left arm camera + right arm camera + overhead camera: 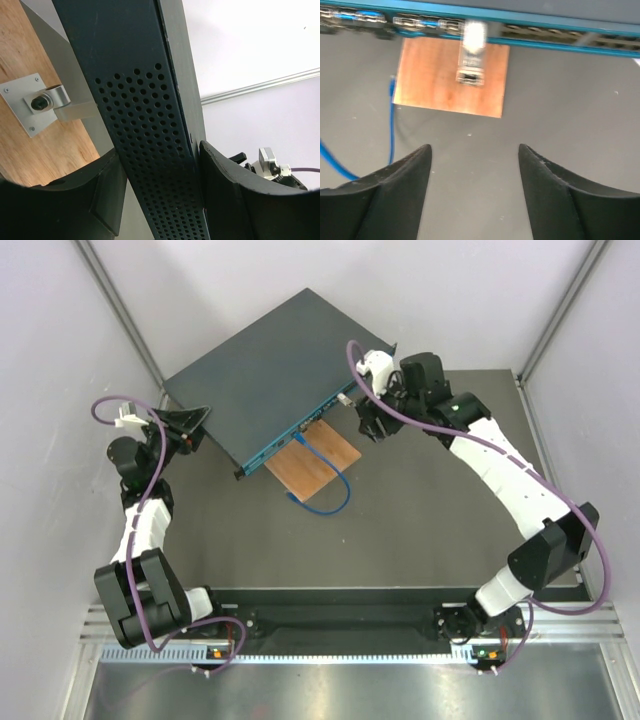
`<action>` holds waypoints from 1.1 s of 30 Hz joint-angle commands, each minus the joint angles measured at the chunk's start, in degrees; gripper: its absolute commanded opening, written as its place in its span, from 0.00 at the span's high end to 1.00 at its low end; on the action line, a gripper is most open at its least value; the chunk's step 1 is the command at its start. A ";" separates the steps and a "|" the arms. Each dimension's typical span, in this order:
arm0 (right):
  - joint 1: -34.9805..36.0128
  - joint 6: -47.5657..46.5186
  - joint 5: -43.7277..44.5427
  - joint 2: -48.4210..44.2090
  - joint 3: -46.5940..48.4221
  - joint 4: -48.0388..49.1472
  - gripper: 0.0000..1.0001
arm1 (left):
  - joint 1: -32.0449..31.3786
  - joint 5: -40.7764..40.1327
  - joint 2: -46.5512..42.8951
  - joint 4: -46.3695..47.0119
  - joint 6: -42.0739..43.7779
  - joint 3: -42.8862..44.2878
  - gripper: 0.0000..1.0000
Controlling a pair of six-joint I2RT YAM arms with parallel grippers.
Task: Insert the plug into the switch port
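The switch (270, 365), a flat dark blue-teal box, is held at an angle well above the table, its lighter port face (290, 440) turned toward the arms. My left gripper (192, 424) is shut on the switch's left corner; in the left wrist view its fingers (225, 190) clamp the perforated side wall (150, 125). A blue cable (335, 485) runs from the port face, where its plug (301, 437) sits, too small to judge how deep. My right gripper (362, 423) hangs open and empty just right of the ports, with bare table between its fingers (405, 185).
A small brown wooden board (313, 461) with a metal bracket (470, 70) lies lower down, partly beneath the switch, and the cable loops over it. White walls and aluminium posts close in the back and sides. Purple cables arc over both arms.
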 commanded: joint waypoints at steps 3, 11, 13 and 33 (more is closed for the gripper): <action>-1.34 1.66 -0.43 0.22 1.67 2.85 0.52 | -4.32 4.75 0.26 -1.22 9.30 1.15 1.00; -1.34 5.27 -1.31 6.63 7.91 4.53 0.93 | -4.32 4.84 0.08 -1.39 9.39 1.50 1.00; -1.25 5.71 -1.22 7.43 9.32 4.44 0.97 | -4.40 4.84 0.17 -1.31 9.48 1.68 1.00; 1.21 5.45 6.93 8.84 11.52 2.51 1.00 | -4.40 4.58 0.52 -1.13 9.30 1.59 1.00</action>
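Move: The plug already sits part-way in the switch port, sticking out about 4 cm ahead of the right gripper and 5 cm to its left, at roughly the same height. The blue cable's plug is in the same switch edge, some 15 cm left of the gripper and 3 cm nearer the base; the switch's right front corner is about 15 cm ahead and 5 cm to the right. From the left gripper, the white plug is about 29 cm right and 4 cm ahead. Shut the right gripper fully and empty as you bring it in towards the plug's outer end: ease about 1 cm right, then go forward and left to finish some 4 cm farther forward and 3 cm farther left. Dip slightly on the way, then come up 1 to 2 cm, with the closed tips beside the plug. Keep the left gripper still on the switch's side. ##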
